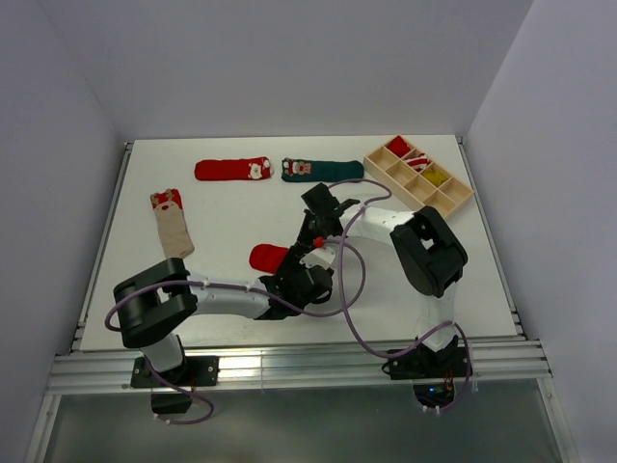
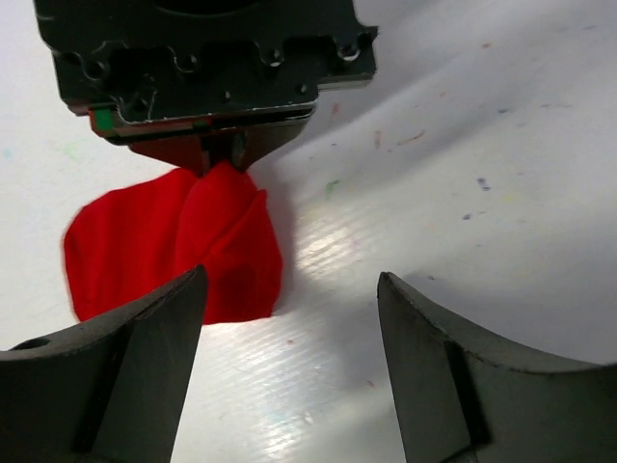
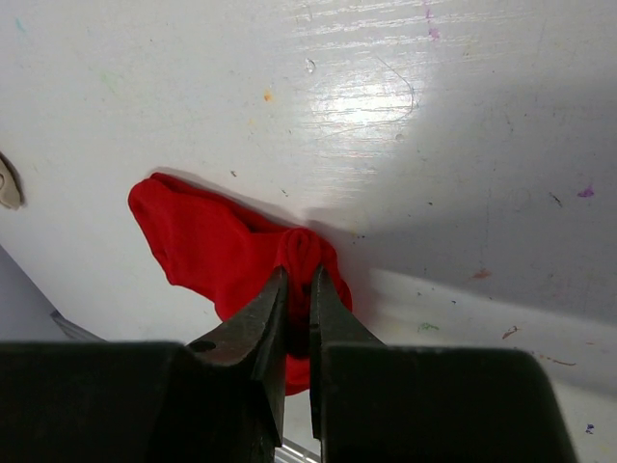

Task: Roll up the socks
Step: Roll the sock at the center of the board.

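Observation:
A red sock [image 1: 267, 257] lies bunched at the table's middle, half hidden under both arms. My right gripper [image 3: 299, 278] is shut on a fold of this red sock [image 3: 207, 241], with cloth squeezed between its tips. From the left wrist, the right gripper [image 2: 220, 154] pinches the red sock [image 2: 164, 256] from above. My left gripper [image 2: 289, 304] stands open just beside the sock, and part of the sock shows between its fingers [image 2: 154, 338]. A second red sock [image 1: 231, 170], a dark green sock [image 1: 325, 170] and a beige sock [image 1: 172, 224] lie flat farther back.
A wooden compartment tray [image 1: 453, 198] sits at the back right, with a red-and-white bundle [image 1: 403, 149] and a yellowish item [image 1: 437, 177] in its cells. Both arms cross over the table's middle. White walls close in the sides and back.

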Available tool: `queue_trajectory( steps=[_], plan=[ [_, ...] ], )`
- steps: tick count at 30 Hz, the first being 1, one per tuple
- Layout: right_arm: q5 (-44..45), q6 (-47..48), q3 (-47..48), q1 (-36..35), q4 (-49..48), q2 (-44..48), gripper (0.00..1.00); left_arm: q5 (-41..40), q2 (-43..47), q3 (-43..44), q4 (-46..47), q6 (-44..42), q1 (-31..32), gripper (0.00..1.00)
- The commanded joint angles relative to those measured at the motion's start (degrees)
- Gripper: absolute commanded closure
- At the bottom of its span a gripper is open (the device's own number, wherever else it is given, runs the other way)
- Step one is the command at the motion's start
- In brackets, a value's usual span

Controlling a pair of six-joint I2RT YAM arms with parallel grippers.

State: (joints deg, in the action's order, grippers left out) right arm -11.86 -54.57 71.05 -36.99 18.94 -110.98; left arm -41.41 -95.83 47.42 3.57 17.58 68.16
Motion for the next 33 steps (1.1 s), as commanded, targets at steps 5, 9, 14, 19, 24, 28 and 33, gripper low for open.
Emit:
queue_trajectory(
  steps=[5,9,14,19,24,28,33],
  plan=[
    [0.70,1.30,0.59,0.08,1.10,-1.26,1.00,-10.36,-2.95,4.70,-2.96,-3.43,0.57,0.24],
    [0.34,1.22,0.58,0.17,0.92,-1.26,1.00,-11.06,-4.89,6.02,-4.96,-3.09,0.57,0.25],
    [0.61,1.22,0.58,0.34,0.92,-0.99,1.00,-10.45,-6.65,7.16,-7.52,-0.37,0.57,0.33],
    [0.52,0.95,0.32,0.52,0.57,-0.99,1.00,-10.01,-8.75,8.47,-11.12,2.80,0.57,0.42],
    [0.52,0.95,0.06,0.61,0.40,-0.73,1.00,-9.66,-9.90,9.10,-13.50,6.06,0.57,0.54],
    [0.61,0.69,-0.21,1.04,0.13,-0.29,1.00,-9.39,-9.46,8.83,-14.38,7.73,0.57,0.74],
    [0.26,0.51,-0.82,1.31,-0.74,0.76,1.00,-9.57,-9.38,8.39,-15.62,11.06,0.57,0.90]
  ],
)
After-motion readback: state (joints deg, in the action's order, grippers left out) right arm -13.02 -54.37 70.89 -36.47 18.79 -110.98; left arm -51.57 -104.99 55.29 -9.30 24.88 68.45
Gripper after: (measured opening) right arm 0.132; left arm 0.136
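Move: The half-rolled red sock's bundle lies roughly 3 cm ahead of the open left fingers, 3 cm to their left and 2 cm below. Its flat, unrolled tail is about 5 cm farther left of the bundle. The right fingertips, pinching the bundle's far end, are some 5 cm ahead of the left hand and 2 cm left. From the right hand, the bundle is about 2 cm back, 2 cm left and 1 cm down. The left fingers close on the near end of the red bundle and pinch it, after the hand eases about 2 cm left and 1 cm forward to bring the bundle between them, then sinks some 2 cm. On the way the wrist rolls its left side up and turns counter-clockwise, each about 10 degrees. The right hand stays put, still pinching the far end. ##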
